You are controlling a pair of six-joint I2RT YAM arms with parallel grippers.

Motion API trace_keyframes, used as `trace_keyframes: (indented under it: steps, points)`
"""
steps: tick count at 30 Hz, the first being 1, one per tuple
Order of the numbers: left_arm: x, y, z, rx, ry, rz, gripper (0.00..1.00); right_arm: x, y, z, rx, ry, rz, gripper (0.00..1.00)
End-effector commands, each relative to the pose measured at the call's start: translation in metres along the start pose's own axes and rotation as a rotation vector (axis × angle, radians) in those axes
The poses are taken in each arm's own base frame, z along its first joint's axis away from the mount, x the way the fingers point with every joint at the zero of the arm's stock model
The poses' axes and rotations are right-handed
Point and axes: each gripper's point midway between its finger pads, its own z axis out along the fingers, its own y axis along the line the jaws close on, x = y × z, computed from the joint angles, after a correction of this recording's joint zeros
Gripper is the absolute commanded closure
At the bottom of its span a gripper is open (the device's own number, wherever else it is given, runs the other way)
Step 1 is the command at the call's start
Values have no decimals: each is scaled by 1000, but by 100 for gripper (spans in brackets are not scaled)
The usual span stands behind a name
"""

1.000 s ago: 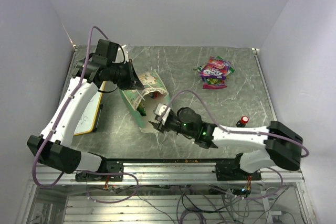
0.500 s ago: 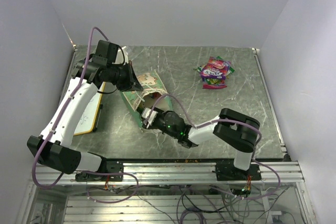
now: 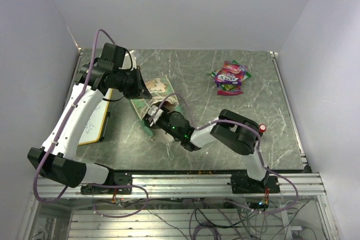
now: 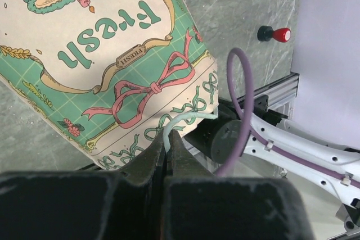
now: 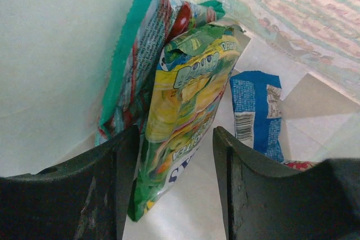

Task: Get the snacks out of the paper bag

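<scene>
The paper bag (image 3: 160, 91) lies tilted on the table, mint-green with a cream printed front (image 4: 101, 49). My left gripper (image 4: 167, 137) is shut on its thin white string handle (image 4: 188, 117) and holds the mouth up. My right gripper (image 3: 151, 117) is inside the bag's mouth. There it stands open (image 5: 175, 134) astride a yellow-green snack packet (image 5: 188, 99); the packet lies against the left finger, with a gap to the right finger. A teal-red packet (image 5: 132, 71) stands behind it and a blue packet (image 5: 256, 111) lies to the right. Other snacks (image 3: 230, 77) lie piled at the far right of the table.
A wood-framed whiteboard (image 3: 95, 119) lies under the left arm at the table's left edge. A small red-topped button (image 3: 262, 128) sits at the right, beside the right arm's elbow. The bag's tan walls (image 5: 50, 66) close round the right gripper.
The right gripper has moved left and forward into the bag's mouth, its arm folding up behind it. The left gripper has kept its hold on the handle.
</scene>
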Motion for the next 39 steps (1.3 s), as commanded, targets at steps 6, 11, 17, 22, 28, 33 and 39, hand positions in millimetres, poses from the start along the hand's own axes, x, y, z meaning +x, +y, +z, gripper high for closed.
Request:
trace_keyframes:
  steps: [6, 11, 17, 22, 28, 33, 39]
  points:
    - [0, -5, -14, 16, -4, 43, 93, 14, -14, 22, 92, 38, -18, 56]
    - [-1, -7, -15, 22, -15, 39, 93, 7, -8, 12, 30, 46, -15, 79]
    - [-7, -10, -17, 34, -65, 28, 93, -2, 3, -18, -75, 60, 29, 100]
    - [-12, -11, -15, 50, -110, 1, 93, -10, 12, -49, -156, 88, 83, 100]
    - [-15, -19, -15, 104, -144, -7, 93, -40, 20, -82, -243, 99, 152, 100]
    - [-16, -13, -15, 61, -153, -63, 93, -66, 23, -105, -301, 160, 260, 100]
    - [-24, -16, -12, 50, -143, -119, 93, -111, 22, -142, -407, 257, 379, 100]
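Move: The yellow-green snack packet's middle lies about 4 cm ahead, 4 cm left and 2 cm below the right hand, its near end already between the open fingers. Inside the bag, the teal-red packet is roughly 5 cm left of its middle, the blue packet some 5 cm farther forward, and the red packet 8 cm ahead and 3 cm right of the hand. From the left hand, the yellow-green packet lies about 7 cm back, 4 cm left and 18 cm below. Forward and down by about 2 cm, deeper into the bag, the right hand closes on the near end of the yellow-green packet. It then draws back some 12 cm, rising about 9 cm and going right towards and out of the bag's mouth, keeping the pinch while the fingers tip down 25 degrees. The left hand keeps its grip on the pale cord handle and eases up slightly. ##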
